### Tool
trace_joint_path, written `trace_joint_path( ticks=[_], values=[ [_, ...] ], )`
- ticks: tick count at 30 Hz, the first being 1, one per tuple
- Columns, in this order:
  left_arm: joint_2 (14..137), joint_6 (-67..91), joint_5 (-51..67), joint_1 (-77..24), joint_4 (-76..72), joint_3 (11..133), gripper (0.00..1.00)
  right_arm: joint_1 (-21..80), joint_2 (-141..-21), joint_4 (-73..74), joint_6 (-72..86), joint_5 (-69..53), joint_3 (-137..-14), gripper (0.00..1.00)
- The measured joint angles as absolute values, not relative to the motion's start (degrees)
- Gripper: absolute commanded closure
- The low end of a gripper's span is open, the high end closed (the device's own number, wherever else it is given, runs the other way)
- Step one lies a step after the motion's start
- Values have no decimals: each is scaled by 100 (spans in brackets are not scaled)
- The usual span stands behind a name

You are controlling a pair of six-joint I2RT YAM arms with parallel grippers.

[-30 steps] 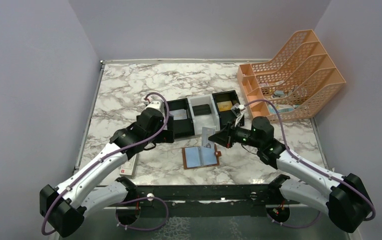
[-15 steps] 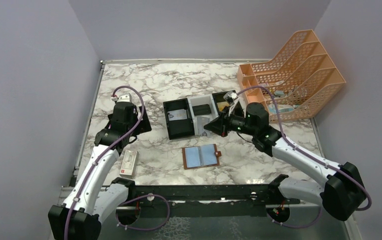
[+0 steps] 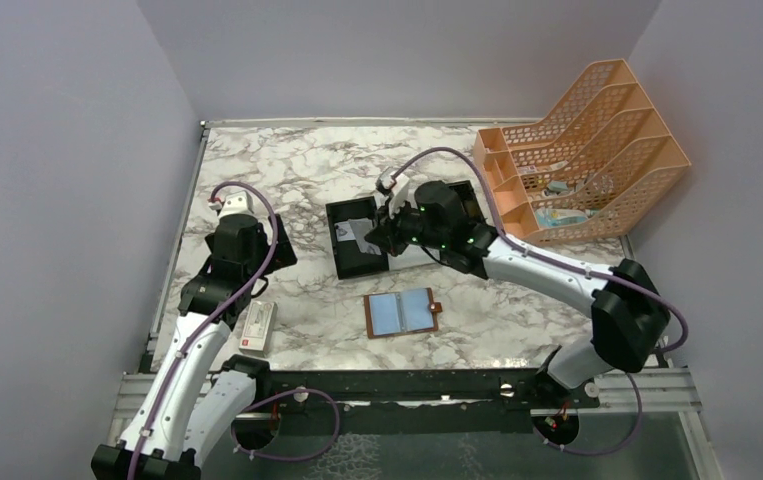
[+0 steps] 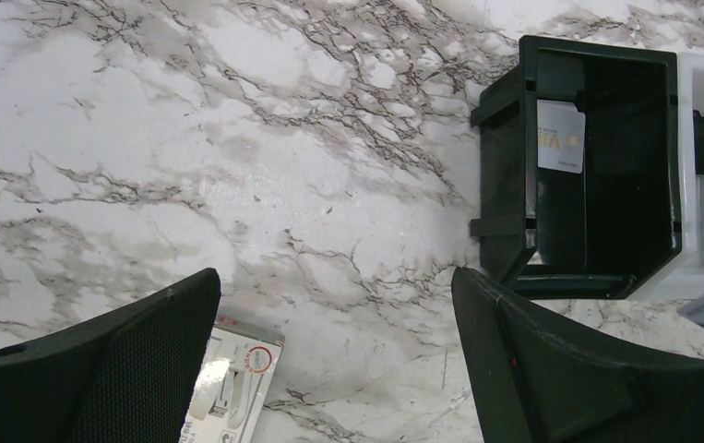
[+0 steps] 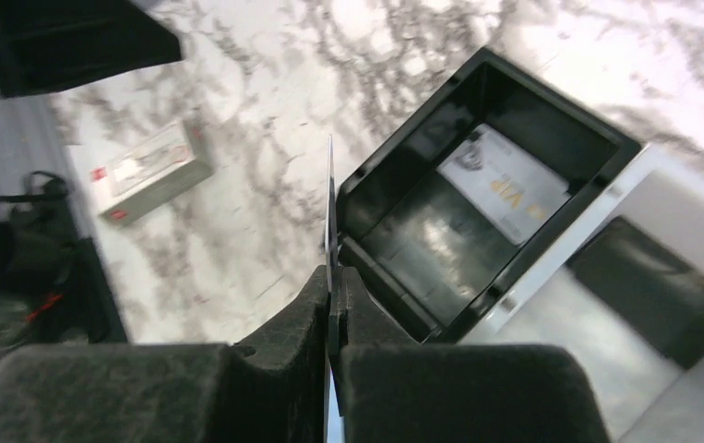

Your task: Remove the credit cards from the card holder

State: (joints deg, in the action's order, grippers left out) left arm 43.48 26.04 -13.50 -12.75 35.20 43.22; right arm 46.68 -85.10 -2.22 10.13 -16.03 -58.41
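Observation:
The card holder (image 3: 402, 314) lies open on the marble near the front, its pale blue pockets facing up. My right gripper (image 3: 377, 236) (image 5: 332, 277) is shut on a credit card (image 5: 330, 203), seen edge-on, and hangs over the near rim of the tray's left black compartment (image 5: 477, 198). Another pale credit card (image 5: 507, 182) (image 4: 560, 137) lies flat inside that compartment. My left gripper (image 3: 247, 246) (image 4: 334, 360) stands open and holds nothing, above bare marble to the left of the tray.
The three-compartment tray (image 3: 359, 264) sits mid-table, with a dark flat item (image 5: 654, 288) in its white middle section. A long white box with a red mark (image 3: 258, 326) (image 4: 232, 388) lies by my left arm. An orange file rack (image 3: 587, 150) fills the back right corner.
My right arm has carried the card from above the card holder leftward to the left black compartment. My left arm has drawn back from that compartment to the left, still open.

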Motion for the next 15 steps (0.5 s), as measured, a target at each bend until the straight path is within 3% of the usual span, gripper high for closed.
trace_joint_path(
  ticks=[8,15],
  values=[
    [4281,2617,-1369,-1275,3520,4322,1,5035,-9891,276,-60,-180,-7032,99],
    [4099,2620,-1474,-1275,3520,4322,1,5124,-10543,445,-714,290,-7404,99]
  ],
)
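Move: The black bin with the VIP cards, where the held card is headed, sits about 6 cm ahead of the right hand, 4 cm to its left and some 14 cm below. At that same depth, the white bin is about 7 cm ahead and 6 cm right, while the emptied card holder lies roughly 9 cm back and 7 cm right. From the left hand the black bin is about 6 cm ahead, 20 cm right and 14 cm below. The card, still pinched in the shut fingers of the right hand, is carried towards the black bin: forward about 6 cm with a little drift left, and down about 7 cm, most of the sinking coming after the first forward push. Meanwhile the wrist tips the fingers some 20 degrees more steeply down, and the hand slows near the end. ##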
